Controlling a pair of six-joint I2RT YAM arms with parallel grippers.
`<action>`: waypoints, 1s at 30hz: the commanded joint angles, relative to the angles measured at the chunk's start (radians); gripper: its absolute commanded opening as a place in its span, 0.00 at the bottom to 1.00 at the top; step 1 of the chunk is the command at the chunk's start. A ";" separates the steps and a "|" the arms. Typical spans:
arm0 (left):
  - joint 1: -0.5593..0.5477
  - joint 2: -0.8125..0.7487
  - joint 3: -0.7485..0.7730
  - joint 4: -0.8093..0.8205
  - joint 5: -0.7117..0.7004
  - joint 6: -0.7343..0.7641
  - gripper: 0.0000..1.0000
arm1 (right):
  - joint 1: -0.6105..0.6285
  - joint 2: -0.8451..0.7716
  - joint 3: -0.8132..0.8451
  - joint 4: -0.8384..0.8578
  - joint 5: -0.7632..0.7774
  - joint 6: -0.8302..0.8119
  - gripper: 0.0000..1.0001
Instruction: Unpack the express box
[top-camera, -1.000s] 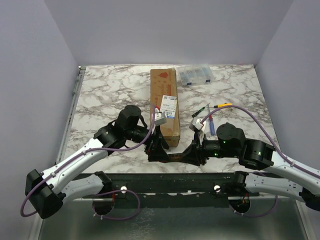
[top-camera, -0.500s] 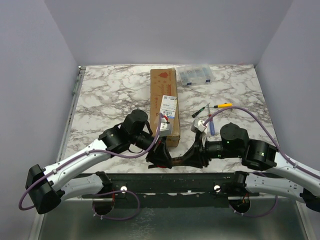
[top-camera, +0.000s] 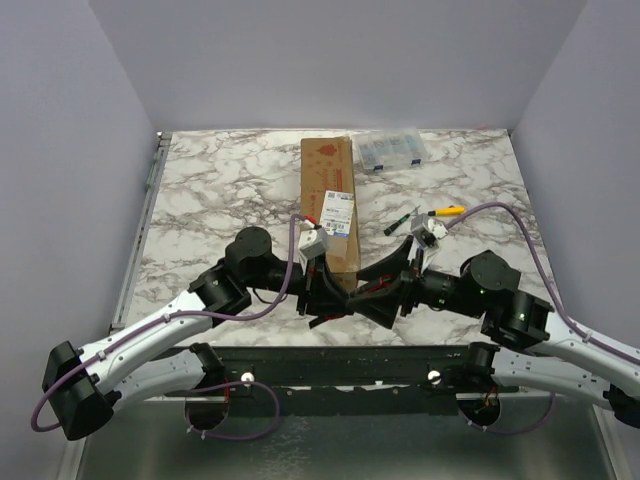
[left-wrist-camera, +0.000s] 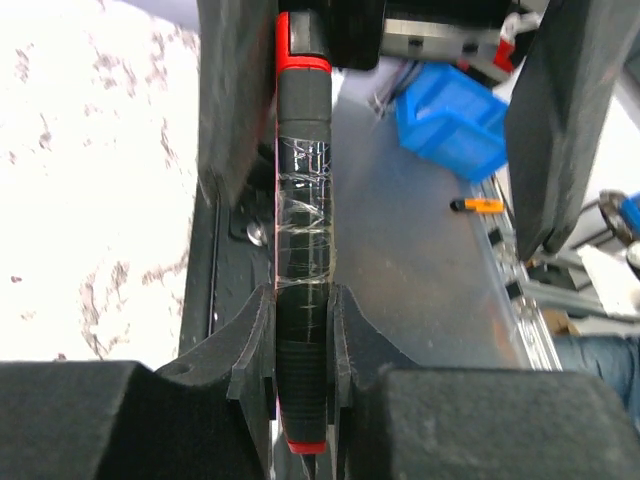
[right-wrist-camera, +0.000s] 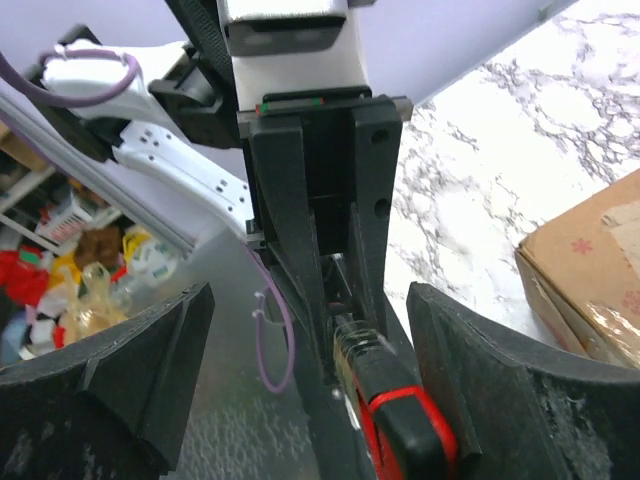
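The express box (top-camera: 328, 175), a long brown carton with a white label, lies lengthwise mid-table; its near corner shows in the right wrist view (right-wrist-camera: 590, 270). Just in front of its near end the two grippers meet. My left gripper (top-camera: 325, 297) (left-wrist-camera: 302, 330) is shut on a black tool with red ends and clear tape round its handle (left-wrist-camera: 302, 240) (right-wrist-camera: 400, 420). My right gripper (top-camera: 378, 298) (right-wrist-camera: 310, 340) is open, its fingers (left-wrist-camera: 235, 90) standing wide on either side of the tool's other end without touching it.
A clear plastic organiser case (top-camera: 392, 150) sits at the back, right of the box. A yellow-handled screwdriver (top-camera: 445, 211) and a green-handled one (top-camera: 403, 220) lie to the right of the box. The table's front edge runs just below both grippers.
The left gripper closed on the tool and the right gripper, which held it before, opened. Both wrists shifted slightly near the box's front end.
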 joint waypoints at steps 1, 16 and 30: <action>0.004 -0.014 -0.014 0.302 -0.101 -0.160 0.00 | 0.006 -0.038 -0.097 0.297 0.062 0.113 0.88; 0.004 -0.020 -0.021 0.393 -0.117 -0.209 0.00 | 0.005 -0.020 -0.121 0.389 0.129 0.109 0.31; 0.004 -0.007 -0.019 0.434 -0.113 -0.219 0.00 | 0.005 0.067 -0.110 0.452 0.124 0.098 0.08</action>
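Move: The red utility knife, still clamped in the left fingers, has its middle about 3 cm above and 1 cm right of the left hand point. From the open right hand, the knife's middle is some 4 cm left, 1 cm ahead and 3 cm lower. The box's middle lies roughly 23 cm ahead, 5 cm left and 25 cm down; the green screwdriver about 22 cm ahead, 9 cm right and 30 cm down. Right fingers rise about 5 cm and pinch the knife's free end as the left, still gripping, lifts 7 cm. ##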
